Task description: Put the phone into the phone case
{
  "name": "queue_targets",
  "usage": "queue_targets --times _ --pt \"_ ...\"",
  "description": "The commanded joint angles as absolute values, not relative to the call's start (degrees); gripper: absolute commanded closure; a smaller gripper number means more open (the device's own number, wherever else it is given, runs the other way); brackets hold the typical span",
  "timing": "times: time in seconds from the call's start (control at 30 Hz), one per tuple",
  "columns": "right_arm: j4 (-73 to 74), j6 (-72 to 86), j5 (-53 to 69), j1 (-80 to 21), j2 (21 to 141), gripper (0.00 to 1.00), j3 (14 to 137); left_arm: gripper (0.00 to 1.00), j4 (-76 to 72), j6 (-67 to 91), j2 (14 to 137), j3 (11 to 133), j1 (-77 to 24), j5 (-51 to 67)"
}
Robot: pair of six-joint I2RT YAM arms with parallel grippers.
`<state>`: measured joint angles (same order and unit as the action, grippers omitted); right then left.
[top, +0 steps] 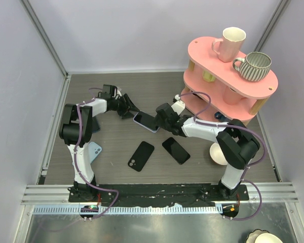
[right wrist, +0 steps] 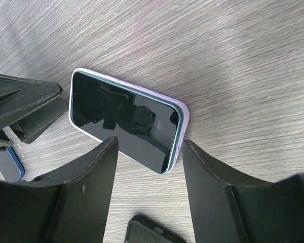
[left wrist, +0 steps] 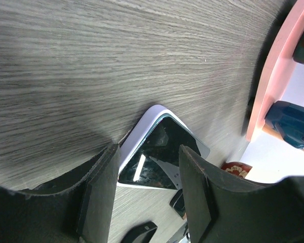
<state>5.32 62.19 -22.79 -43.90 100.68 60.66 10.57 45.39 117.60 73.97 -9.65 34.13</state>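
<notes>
A dark-screened phone point(top: 146, 121) lies face up in a lilac phone case point(right wrist: 183, 121) on the wooden table, between my two grippers. The phone's point(right wrist: 124, 119) teal rim shows inside the case's lip at the end nearest my right gripper point(right wrist: 149, 142). That gripper is open, its tips just short of this end, holding nothing. My left gripper point(left wrist: 148, 149) is open at the opposite end, and a corner of the phone point(left wrist: 162, 152) shows between its fingers point(left wrist: 99, 187). I cannot tell whether they touch it. From above, the left gripper point(top: 127, 110) and right gripper point(top: 159, 120) flank the phone.
Two black cases point(top: 141, 156) point(top: 176, 150) lie nearer the arm bases, one just under my right gripper point(right wrist: 149, 230). A light blue case point(top: 95, 151) rests by the left arm. A pink shelf point(top: 228, 81) carrying mugs stands at the back right, with a white bowl point(top: 218, 153) nearby.
</notes>
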Motion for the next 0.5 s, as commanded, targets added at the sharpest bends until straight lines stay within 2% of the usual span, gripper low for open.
queue_targets --times 0.0,0.1,0.23,0.47 --pt "6.76 58.98 -25.75 -44.21 96.16 0.40 62.23 0.45 13.88 42.54 114.97 75.41 -9.84 32.61" --pt "6.59 55.12 -25.40 -44.21 95.36 0.45 62.66 0.45 14.24 41.66 113.12 75.24 -10.10 31.12" --pt "0.99 50.46 -21.12 -42.90 96.67 0.62 62.93 0.46 14.16 40.78 111.36 74.98 -10.98 29.88" --pt "-2.72 48.16 -14.59 -40.61 102.03 0.81 64.69 0.49 10.63 42.72 111.53 73.39 -12.83 33.05"
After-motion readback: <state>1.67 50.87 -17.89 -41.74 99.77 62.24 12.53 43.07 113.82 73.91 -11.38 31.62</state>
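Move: The phone in its lilac case has its middle about 5 cm left of the right hand, 1 cm ahead and 5 cm below. From that middle, the black case lies roughly 17 cm back and 3 cm left, the black phone some 14 cm back and 15 cm right. From the left hand, the cased phone's middle is about 5 cm back, 5 cm right and 2 cm down. Right hand rises about 2 cm near the phone's right end, then edges forward, mostly closing; left lifts too. ##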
